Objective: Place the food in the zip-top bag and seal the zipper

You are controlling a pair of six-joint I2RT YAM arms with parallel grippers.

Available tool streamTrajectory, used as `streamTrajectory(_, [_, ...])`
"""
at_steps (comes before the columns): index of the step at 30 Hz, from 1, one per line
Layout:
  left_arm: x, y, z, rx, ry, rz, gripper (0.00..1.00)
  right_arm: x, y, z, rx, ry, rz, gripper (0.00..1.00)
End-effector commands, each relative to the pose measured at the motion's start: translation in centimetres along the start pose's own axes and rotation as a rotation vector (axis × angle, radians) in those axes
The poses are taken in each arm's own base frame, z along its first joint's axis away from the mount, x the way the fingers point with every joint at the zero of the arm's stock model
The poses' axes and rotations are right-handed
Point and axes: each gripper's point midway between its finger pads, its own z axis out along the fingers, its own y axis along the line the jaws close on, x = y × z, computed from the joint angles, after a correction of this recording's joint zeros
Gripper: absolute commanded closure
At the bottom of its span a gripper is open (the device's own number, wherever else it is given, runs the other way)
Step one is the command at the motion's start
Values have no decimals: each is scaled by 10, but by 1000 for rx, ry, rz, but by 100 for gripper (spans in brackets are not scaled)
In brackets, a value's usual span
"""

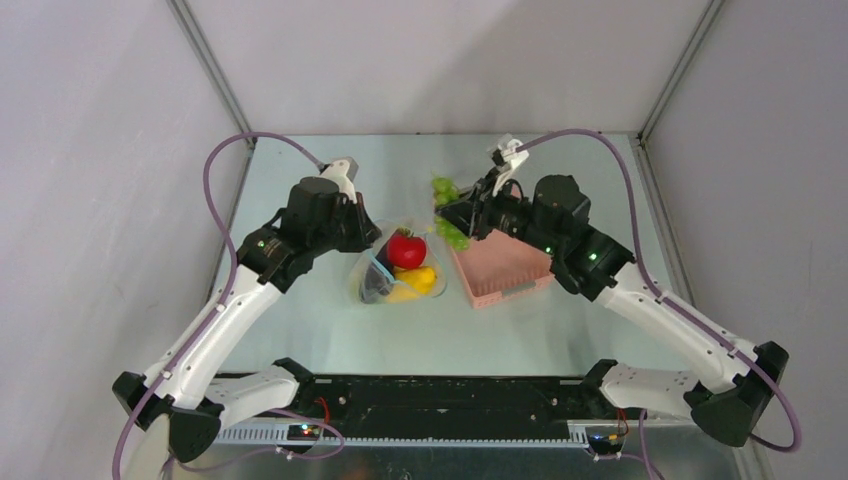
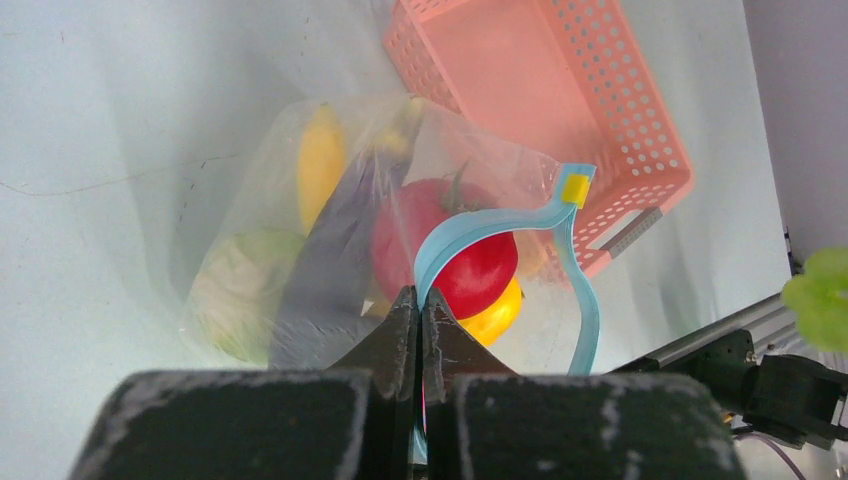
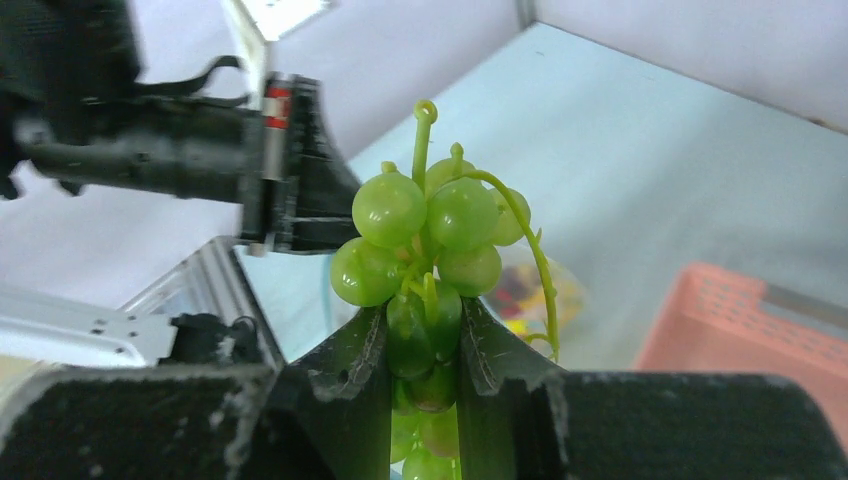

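The clear zip-top bag (image 1: 390, 285) lies mid-table with its mouth held up. Inside it I see a red round fruit (image 2: 480, 270), a banana (image 2: 320, 165), a pale cabbage (image 2: 240, 285), a dark purple piece (image 2: 325, 280) and a yellow piece (image 2: 495, 315). My left gripper (image 2: 420, 300) is shut on the light blue zipper (image 2: 480, 225), which curves away to a yellow slider (image 2: 574, 188). My right gripper (image 3: 425, 320) is shut on a bunch of green grapes (image 3: 430, 220), lifted off the table just right of the bag, near the basket's far left corner (image 1: 452, 214).
A pink perforated basket (image 1: 505, 265) sits to the right of the bag, and what shows of its floor (image 2: 520, 60) is bare. The left arm's wrist (image 3: 150, 150) fills the upper left of the right wrist view. Grey walls enclose the table.
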Motion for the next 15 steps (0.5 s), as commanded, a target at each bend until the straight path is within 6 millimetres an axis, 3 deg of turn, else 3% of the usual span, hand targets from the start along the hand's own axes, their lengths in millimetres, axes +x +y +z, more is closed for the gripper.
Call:
streamTrajectory(1, [-14,-12,-2,58,-51,-6,99,-21,46,15,-178,-119,4,100])
streamTrajectory(10, [-15,-15,-5,74,-54,-3,99,32,61,63,-230,-14,67,100])
streamTrajectory(15, [-15,-15,-6,75,-57,-2,99,60,53,76,-180,44,46,100])
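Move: The bag mouth is about 10 cm to the left of my right hand, which holds the grapes, level with it fore and aft and some 14 cm lower. The tomato inside lies about 9 cm left, 2 cm ahead and 22 cm down; the emptied pink basket is 11 cm ahead, 14 cm right and 33 cm down. From my left fingers, the mouth's middle is roughly 5 cm right, 1 cm back and 3 cm lower. I swing my right hand about 9 cm left, away from above the basket and towards the bag mouth. After starting nearly level, I sink some 6 cm, turning about 10 degrees counter-clockwise and keeping the grapes pinched. My left fingers stay shut on the blue zipper rim, holding the mouth open. ##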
